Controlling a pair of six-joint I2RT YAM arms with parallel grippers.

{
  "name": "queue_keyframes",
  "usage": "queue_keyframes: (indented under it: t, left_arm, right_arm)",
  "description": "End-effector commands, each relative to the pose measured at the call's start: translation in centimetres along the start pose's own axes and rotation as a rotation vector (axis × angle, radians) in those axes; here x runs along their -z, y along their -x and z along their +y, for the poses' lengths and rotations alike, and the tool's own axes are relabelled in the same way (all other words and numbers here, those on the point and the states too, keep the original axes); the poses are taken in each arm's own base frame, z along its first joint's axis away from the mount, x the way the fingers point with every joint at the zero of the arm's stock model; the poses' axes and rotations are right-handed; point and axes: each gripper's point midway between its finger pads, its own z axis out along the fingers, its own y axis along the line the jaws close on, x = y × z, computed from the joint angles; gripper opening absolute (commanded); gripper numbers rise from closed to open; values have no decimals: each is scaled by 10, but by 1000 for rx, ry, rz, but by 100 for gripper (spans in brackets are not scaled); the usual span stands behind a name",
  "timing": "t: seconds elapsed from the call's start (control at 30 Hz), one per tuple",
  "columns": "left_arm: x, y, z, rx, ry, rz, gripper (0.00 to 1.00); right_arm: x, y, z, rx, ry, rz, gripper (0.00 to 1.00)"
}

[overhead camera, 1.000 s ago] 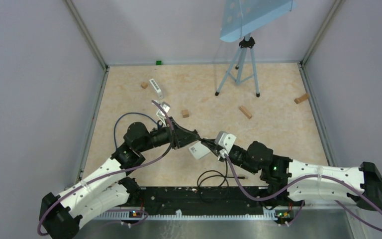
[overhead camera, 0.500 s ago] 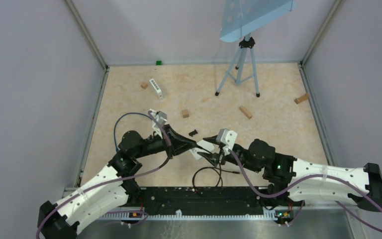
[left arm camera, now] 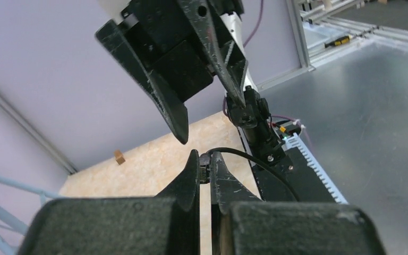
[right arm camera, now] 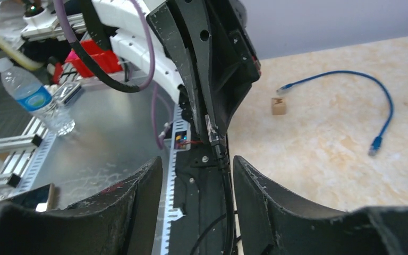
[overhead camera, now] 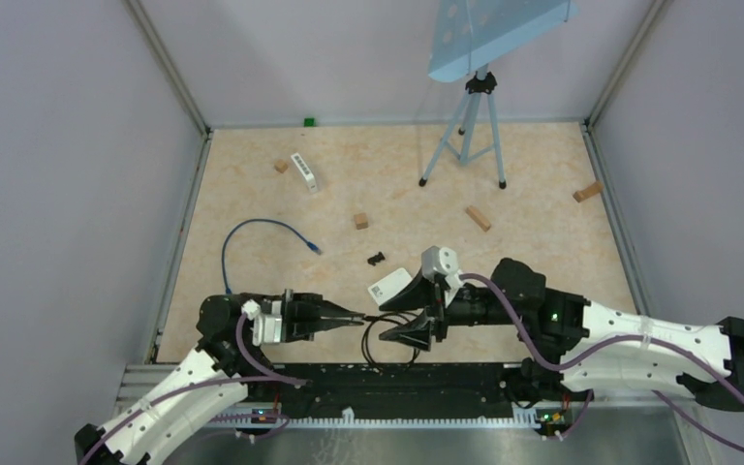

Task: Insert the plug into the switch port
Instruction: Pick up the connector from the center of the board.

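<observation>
My left gripper (overhead camera: 356, 318) is shut on the plug (left arm camera: 204, 166) of a black cable (overhead camera: 387, 344), high over the near edge of the table. The plug is pinched between the fingertips, and the cable trails away to the right in a loop. My right gripper (overhead camera: 381, 321) faces it tip to tip and stands open, with its fingers above and below the plug's line and nothing held. In the right wrist view the plug (right arm camera: 211, 129) hangs at the left gripper's tip, beyond my open fingers (right arm camera: 260, 196). A white labelled switch (overhead camera: 387, 288) lies on the table just behind the right gripper.
A blue cable (overhead camera: 252, 225) curls on the left of the table. A second white box (overhead camera: 303, 171) lies at the back left. Wooden blocks (overhead camera: 360, 221) (overhead camera: 478, 218) (overhead camera: 587, 192) are scattered about. A tripod (overhead camera: 465, 126) stands at the back. A small black piece (overhead camera: 376, 259) lies mid-table.
The right gripper has opened and let go. The left arm has drawn back to the near left with its gripper shut on the plug, which uncovers the blue cable.
</observation>
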Motion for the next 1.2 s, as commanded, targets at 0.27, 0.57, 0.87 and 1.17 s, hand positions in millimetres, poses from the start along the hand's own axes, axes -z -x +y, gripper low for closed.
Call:
queue_keyframes:
  t: [0.27, 0.57, 0.87, 1.17]
  left_arm:
    - [1, 11, -31, -252, -259, -8, 0]
    - [3, 6, -36, -269, -299, 6, 0]
    - [0, 2, -15, -224, -164, 48, 48]
    - [8, 9, 2, -96, 54, 14, 99]
  right_arm:
    - [-33, -3, 26, -79, 200, 39, 42]
    - [-34, 2, 30, -97, 222, 6, 25]
    - [-29, -7, 10, -32, 113, 5, 0]
    - [-6, -2, -18, 190, -36, 5, 0]
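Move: The connector is still pinched in the left fingertips, its boot and cable poking about 1 cm to their right; the open right fingers wait some 5 cm to the left hand's right, 1 cm nearer the base and 2 cm higher. From the right hand the connector lies about 3 cm left, 1 cm ahead and 2 cm below. The white switch is about 14 cm straight ahead of the right hand, the black clip 21 cm ahead and 3 cm left, both roughly 30 cm below. While the left hand eases about 3 cm back, rolling some 20 degrees with the connector, the right hand goes about 3.5 cm left, 3 cm down and 2.5 cm back onto it, narrowing and then shutting its fingers on the boot end. Only then do the left fingers spread wide and let go, and the right draws away forward, right and up with the connector as the left drifts forward. ##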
